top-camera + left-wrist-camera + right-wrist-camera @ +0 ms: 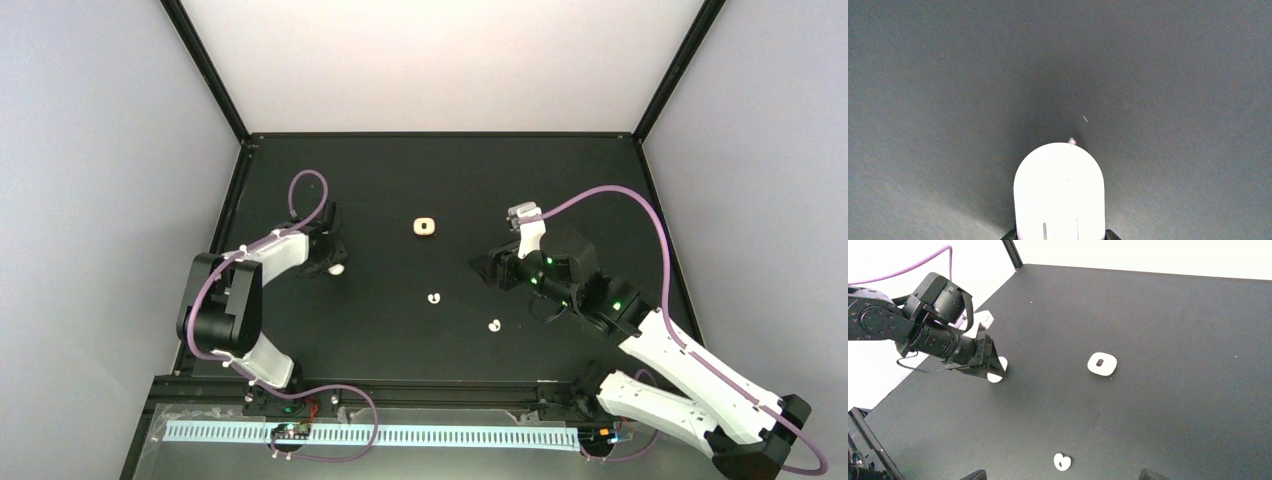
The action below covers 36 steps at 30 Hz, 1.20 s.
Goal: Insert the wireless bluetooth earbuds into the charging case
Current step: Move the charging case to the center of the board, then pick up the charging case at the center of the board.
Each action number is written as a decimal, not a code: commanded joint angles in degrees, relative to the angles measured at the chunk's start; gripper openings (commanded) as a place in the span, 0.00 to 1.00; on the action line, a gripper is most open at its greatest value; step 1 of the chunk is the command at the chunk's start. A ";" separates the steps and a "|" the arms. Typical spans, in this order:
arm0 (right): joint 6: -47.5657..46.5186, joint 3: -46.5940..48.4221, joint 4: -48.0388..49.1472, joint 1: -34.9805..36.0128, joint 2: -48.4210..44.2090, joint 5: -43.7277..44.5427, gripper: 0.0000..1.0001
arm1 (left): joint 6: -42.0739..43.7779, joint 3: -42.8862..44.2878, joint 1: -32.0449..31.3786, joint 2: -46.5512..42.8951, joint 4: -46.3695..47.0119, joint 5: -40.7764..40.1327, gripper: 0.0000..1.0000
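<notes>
A white rounded charging case (1059,192) fills the gap between the tips of my left gripper (1060,235), which is shut on its two sides. From above the case (338,268) shows at the left gripper (331,260), low over the left of the table. Two tiny curled white earbuds lie mid-table, one (433,298) and another (494,325). My right gripper (480,268) hovers open to their right. In the right wrist view, one earbud (1062,461) lies just ahead of the wide-apart right gripper (1063,475). The left gripper (990,367) and case (995,376) show there too.
A cream square piece with a dark slot (426,227) lies flat further back on the black table (420,170), also seen as the cream piece (1101,364) in the right wrist view. Black frame posts and white walls enclose the table.
</notes>
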 commanded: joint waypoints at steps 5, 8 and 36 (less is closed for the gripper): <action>1.99 -3.35 2.95 -0.08 -1.86 0.40 0.79 | -16.48 -4.33 -14.68 -6.36 1.48 -0.67 0.23; 2.91 -5.05 3.01 -0.13 -2.27 1.22 0.79 | -24.56 -4.87 -21.68 -6.92 2.69 -2.69 0.27; -2.50 1.46 6.78 0.65 23.35 -12.26 0.76 | 6.57 -4.40 -29.23 -52.73 -1.17 -19.57 0.99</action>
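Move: The left hand already grips the charging case at board level; the spot near the board's center where it is to go lies about 17 cm to its right and 5 cm back. The square piece stands some 10 cm ahead and 22 cm right of this hand, the nearer earbud 11 cm back and 25 cm right. From the raised right hand the spot is roughly 9 cm ahead, 18 cm left and 26 cm below. Left hand shifts the case 17 cm right, slightly back, opens, then climbs clear; right hand sinks about 9 cm. ##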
